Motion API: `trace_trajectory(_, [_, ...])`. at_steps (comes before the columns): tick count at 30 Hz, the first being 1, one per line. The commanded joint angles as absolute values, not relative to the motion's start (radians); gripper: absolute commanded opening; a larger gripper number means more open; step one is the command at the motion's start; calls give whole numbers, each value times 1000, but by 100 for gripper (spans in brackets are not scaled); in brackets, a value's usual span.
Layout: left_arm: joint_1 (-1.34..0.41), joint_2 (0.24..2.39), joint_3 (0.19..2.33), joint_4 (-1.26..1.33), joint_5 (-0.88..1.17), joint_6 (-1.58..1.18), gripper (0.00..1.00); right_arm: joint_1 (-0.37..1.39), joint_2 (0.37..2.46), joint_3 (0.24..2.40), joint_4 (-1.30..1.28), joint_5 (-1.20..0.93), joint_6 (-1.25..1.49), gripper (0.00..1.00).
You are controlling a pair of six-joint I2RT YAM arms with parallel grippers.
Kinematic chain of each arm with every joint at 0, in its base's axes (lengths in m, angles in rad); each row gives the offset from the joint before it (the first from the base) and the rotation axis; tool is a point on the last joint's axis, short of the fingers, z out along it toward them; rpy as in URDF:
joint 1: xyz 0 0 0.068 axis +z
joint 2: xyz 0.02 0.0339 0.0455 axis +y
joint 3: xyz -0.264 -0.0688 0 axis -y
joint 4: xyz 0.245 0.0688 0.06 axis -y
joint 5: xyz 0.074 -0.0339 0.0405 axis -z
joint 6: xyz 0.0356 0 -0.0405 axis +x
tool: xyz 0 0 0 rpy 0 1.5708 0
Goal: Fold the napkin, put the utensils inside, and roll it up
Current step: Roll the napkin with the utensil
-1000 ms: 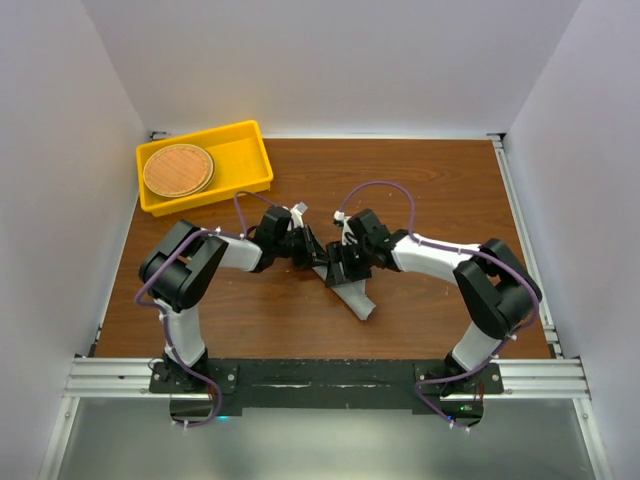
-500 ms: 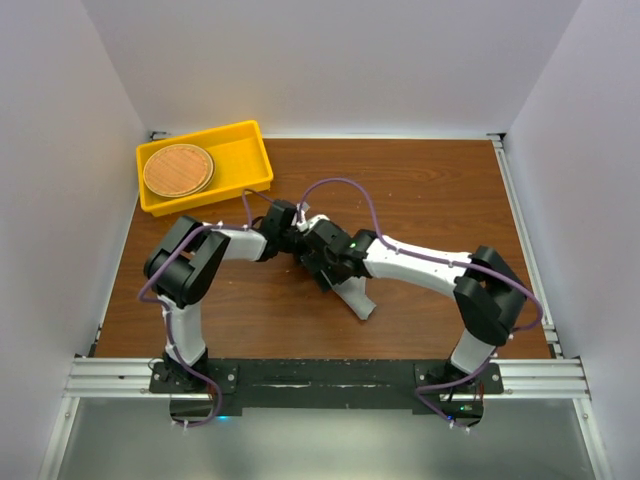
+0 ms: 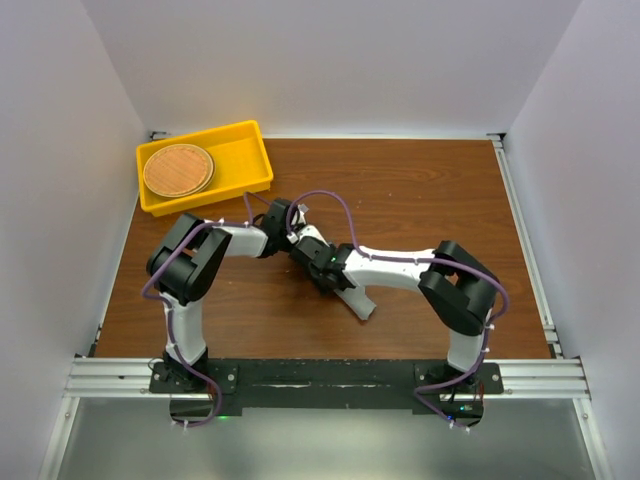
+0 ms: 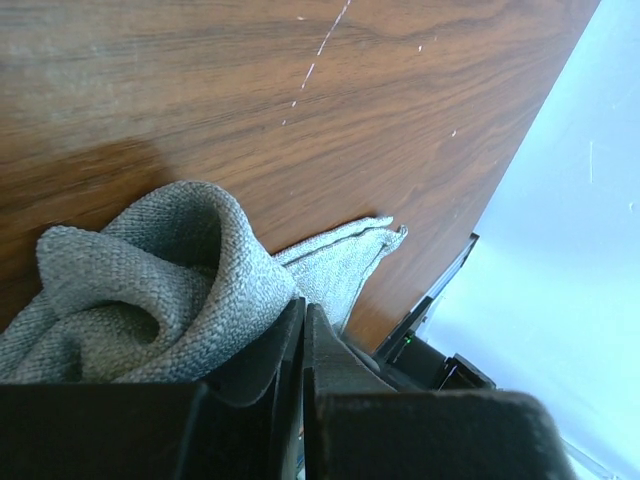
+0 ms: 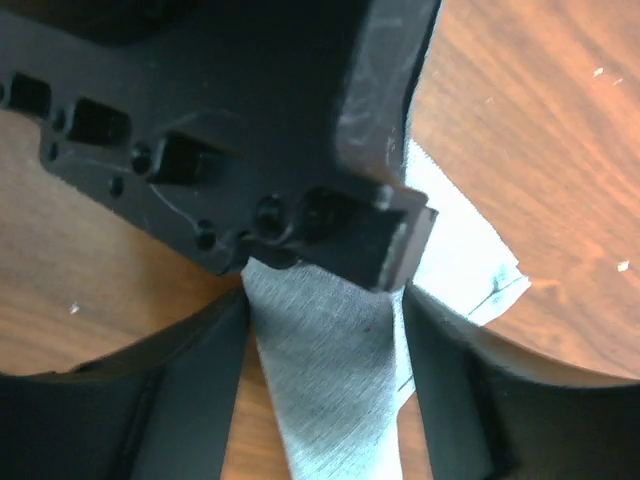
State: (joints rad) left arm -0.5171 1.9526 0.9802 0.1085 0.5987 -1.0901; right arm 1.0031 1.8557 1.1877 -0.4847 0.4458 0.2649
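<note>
The grey napkin [image 3: 359, 299] lies as a narrow rolled bundle on the brown table, running up-left under both grippers. In the left wrist view its curled end [image 4: 170, 270] bulges against my left gripper [image 4: 302, 305], whose jaws are pressed together at the cloth's edge. In the top view the left gripper [image 3: 296, 238] is at the bundle's upper end. My right gripper [image 3: 322, 268] sits just below it. It [image 5: 322, 320] is open, its fingers [image 5: 190, 380] standing either side of the flat grey strip [image 5: 330, 370]. No utensils are in view.
A yellow tray [image 3: 210, 196] stands at the back left with a round brown woven disc [image 3: 178, 170] in it. The left gripper's black body [image 5: 220, 120] fills the top of the right wrist view, very close. White walls enclose the table.
My right arm has swung left along the napkin until its gripper sits right beside the left one. The left gripper has hardly shifted and stays shut.
</note>
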Motion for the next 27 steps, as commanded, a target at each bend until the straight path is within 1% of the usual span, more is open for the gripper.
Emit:
trace_trajectory(1, [-512,1977,994,3,594,-1098,13,1012,1868,1143,-433,526,302,41])
trace_trajectory(3, [-494,1962,997,2,581,-1085,17,1011,1876,1140,-436,522,310,22])
trace_trajectory(4, [-485,1939,1003,-32,575,-1072,21,1009,1868,1125,-428,502,307,20])
trace_trajectory(5, [-474,1927,1011,-49,566,-1053,23,1008,1859,1114,-414,480,302,17])
trace_trajectory(6, [-450,1913,1043,-101,537,-996,25,1002,1829,1098,-373,389,298,13])
trace_trajectory(8, [-419,1875,1074,-146,514,-939,30,956,1796,1046,-327,269,301,10])
trace_trajectory(9, [-387,1861,1092,-169,502,-902,30,907,1760,1025,-274,121,314,9])
trace_trajectory(11, [-358,1821,1100,-173,500,-881,32,836,1737,959,-174,-66,330,8])
trace_trajectory(12, [-341,1809,1104,-158,509,-868,32,765,1732,937,-132,-174,342,10])
trace_trajectory(13, [-338,1790,1109,-147,514,-867,32,732,1741,916,-106,-392,342,10])
trace_trajectory(15, [-342,1779,1118,-118,529,-868,33,689,1765,917,-63,-550,345,11])
trace_trajectory(16, [-348,1772,1118,-104,540,-876,33,654,1796,919,-51,-693,350,11])
trace_trajectory(20, [-393,1776,1101,-42,568,-916,33,582,1850,882,70,-904,437,11])
trace_trajectory(22, [-423,1787,1065,38,587,-959,33,549,1871,864,149,-960,480,11])
trace_trajectory(23, [-445,1792,1051,66,594,-974,33,540,1900,865,134,-988,477,11])
trace_trajectory(25, [-463,1815,1003,142,612,-1020,32,519,1925,865,129,-1005,471,11])
trace_trajectory(27, [-485,1822,953,202,618,-1043,32,494,1943,859,112,-977,468,10])
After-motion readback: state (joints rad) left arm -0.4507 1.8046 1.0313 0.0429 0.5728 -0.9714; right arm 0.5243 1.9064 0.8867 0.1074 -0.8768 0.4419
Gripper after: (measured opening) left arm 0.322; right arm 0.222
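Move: The rolled napkin lies between the right hand's open fingers, its middle about 1 cm back and 1 cm below. The roll's near end is about 8 cm back and 5 cm to the right, its far end some 5 cm ahead and 7 cm to the left, with a loose flap roughly 3 cm back and 4 cm to the right. From the left hand the roll's middle lies about 4 cm back and 1 cm below, level sideways. Right fingers close on the roll and swing some 70 degrees to point left, while left opens, rising 6 cm. ##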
